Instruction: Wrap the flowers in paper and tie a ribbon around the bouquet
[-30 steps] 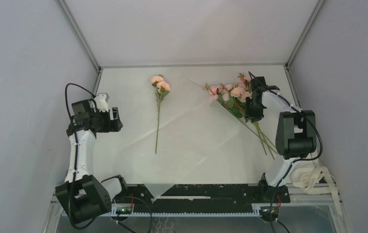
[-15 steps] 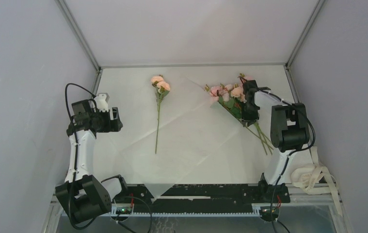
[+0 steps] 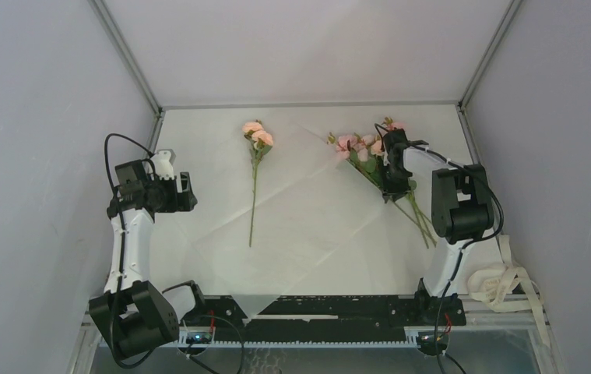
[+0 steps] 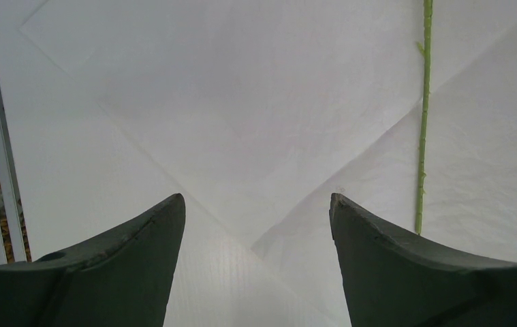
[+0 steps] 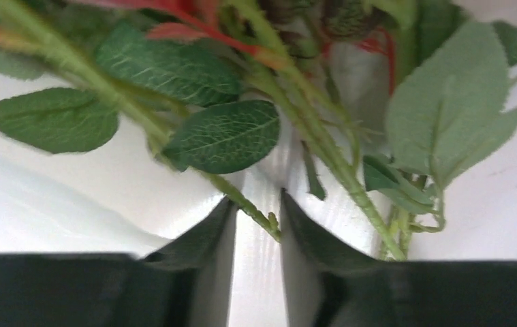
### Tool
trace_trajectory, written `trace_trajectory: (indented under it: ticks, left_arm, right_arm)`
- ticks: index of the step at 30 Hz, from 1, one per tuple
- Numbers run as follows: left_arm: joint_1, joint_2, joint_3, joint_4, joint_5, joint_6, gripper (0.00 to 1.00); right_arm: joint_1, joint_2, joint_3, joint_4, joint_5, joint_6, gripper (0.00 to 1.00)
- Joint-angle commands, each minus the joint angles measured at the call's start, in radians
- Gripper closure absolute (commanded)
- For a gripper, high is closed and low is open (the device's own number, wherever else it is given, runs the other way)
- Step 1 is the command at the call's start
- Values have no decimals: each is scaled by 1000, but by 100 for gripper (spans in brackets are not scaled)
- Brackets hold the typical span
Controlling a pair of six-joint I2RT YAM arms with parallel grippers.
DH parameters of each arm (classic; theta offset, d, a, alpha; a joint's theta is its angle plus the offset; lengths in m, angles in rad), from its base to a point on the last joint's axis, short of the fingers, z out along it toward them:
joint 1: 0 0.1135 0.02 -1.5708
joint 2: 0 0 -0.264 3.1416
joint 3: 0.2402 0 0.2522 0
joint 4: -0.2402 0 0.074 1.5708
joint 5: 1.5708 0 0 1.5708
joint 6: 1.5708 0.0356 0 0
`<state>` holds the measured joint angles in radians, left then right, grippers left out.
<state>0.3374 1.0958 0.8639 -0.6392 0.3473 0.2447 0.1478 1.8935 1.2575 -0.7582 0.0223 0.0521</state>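
Observation:
The paper [image 3: 307, 214] lies spread flat mid-table as a large translucent sheet. One pink flower [image 3: 255, 167] lies on its left part, and its stem [image 4: 424, 122] also runs down the left wrist view. The larger bunch of flowers [image 3: 366, 156] lies at the paper's right edge. My right gripper [image 3: 391, 185] is down on this bunch. Its jaws stand narrowly open [image 5: 255, 204], and a thin green stem [image 5: 252, 208] crosses between the tips. My left gripper [image 3: 187, 192] hangs open [image 4: 257, 201] over the paper's left corner [image 4: 269, 238] and holds nothing. The ribbon [image 3: 502, 284] lies bundled at the near right.
Grey walls close the table on the left, right and back. The black rail [image 3: 315, 308] with the arm bases runs along the near edge. Leaves [image 5: 221, 136] fill the right wrist view just ahead of the fingers.
My right arm has swung left and lowered the gripper onto the bunch, whose stems shifted slightly left. The right jaws closed a little and are still closing. The left arm has not moved.

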Motion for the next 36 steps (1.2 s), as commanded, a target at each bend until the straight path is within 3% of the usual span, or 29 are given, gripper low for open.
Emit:
trace_trajectory:
  ticks: [1, 6, 10, 16, 21, 26, 30, 33, 36]
  left_arm:
    - [-5, -19, -19, 9, 12, 14, 18]
    - [-5, -21, -19, 6, 11, 15, 18]
    - [-5, -14, -17, 7, 12, 12, 18]
    - [-5, -19, -16, 7, 15, 15, 18]
    - [-5, -11, -11, 7, 19, 12, 18]
    - [-5, -13, -9, -4, 21, 13, 18]
    - [-5, -37, -17, -8, 25, 16, 18]
    - [-5, -40, -16, -8, 44, 15, 17]
    - [-5, -33, -13, -7, 48, 14, 18]
  right_arm:
    - [11, 17, 10, 69, -10, 7, 75]
    - [-15, -47, 11, 49, 94, 1, 99]
    - [-25, -196, 11, 48, 188, 2, 100]
    - [-45, -561, 10, 139, 126, 120, 100]
    - [135, -726, -21, 361, 49, 316, 100]
    - [433, -557, -41, 679, -11, 502, 100]
    - [538, -301, 55, 793, -53, 657, 100]
    - [573, -106, 159, 806, -107, 730, 100]
    - [600, 104, 353, 693, -146, 725, 100]
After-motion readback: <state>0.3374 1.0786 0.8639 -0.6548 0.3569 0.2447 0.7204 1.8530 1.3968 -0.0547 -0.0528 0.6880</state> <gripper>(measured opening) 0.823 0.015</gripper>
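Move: One flower stem already lies between the right hand's half-open fingers, right at the fingertips; another stem crosses about 4 cm to the right, level with it. The other blooms lie about 16 cm ahead and 4 cm left of this hand, and the flower already laid on the paper is some 41 cm left and 3 cm ahead, all on the table. From the left hand, the stem to pick is about 58 cm right, 6 cm ahead and 13 cm below. Shut the right fingers on the stem and pull it up and a little forward out of the bunch, rising about 32 cm while tilting the fingertips forward. Then swing it left, ending some 33 cm from where you picked it, towards the flower laid on the paper; let the hand sink to about half that height with the fingers leaning left and forward, still pinching the stem. ##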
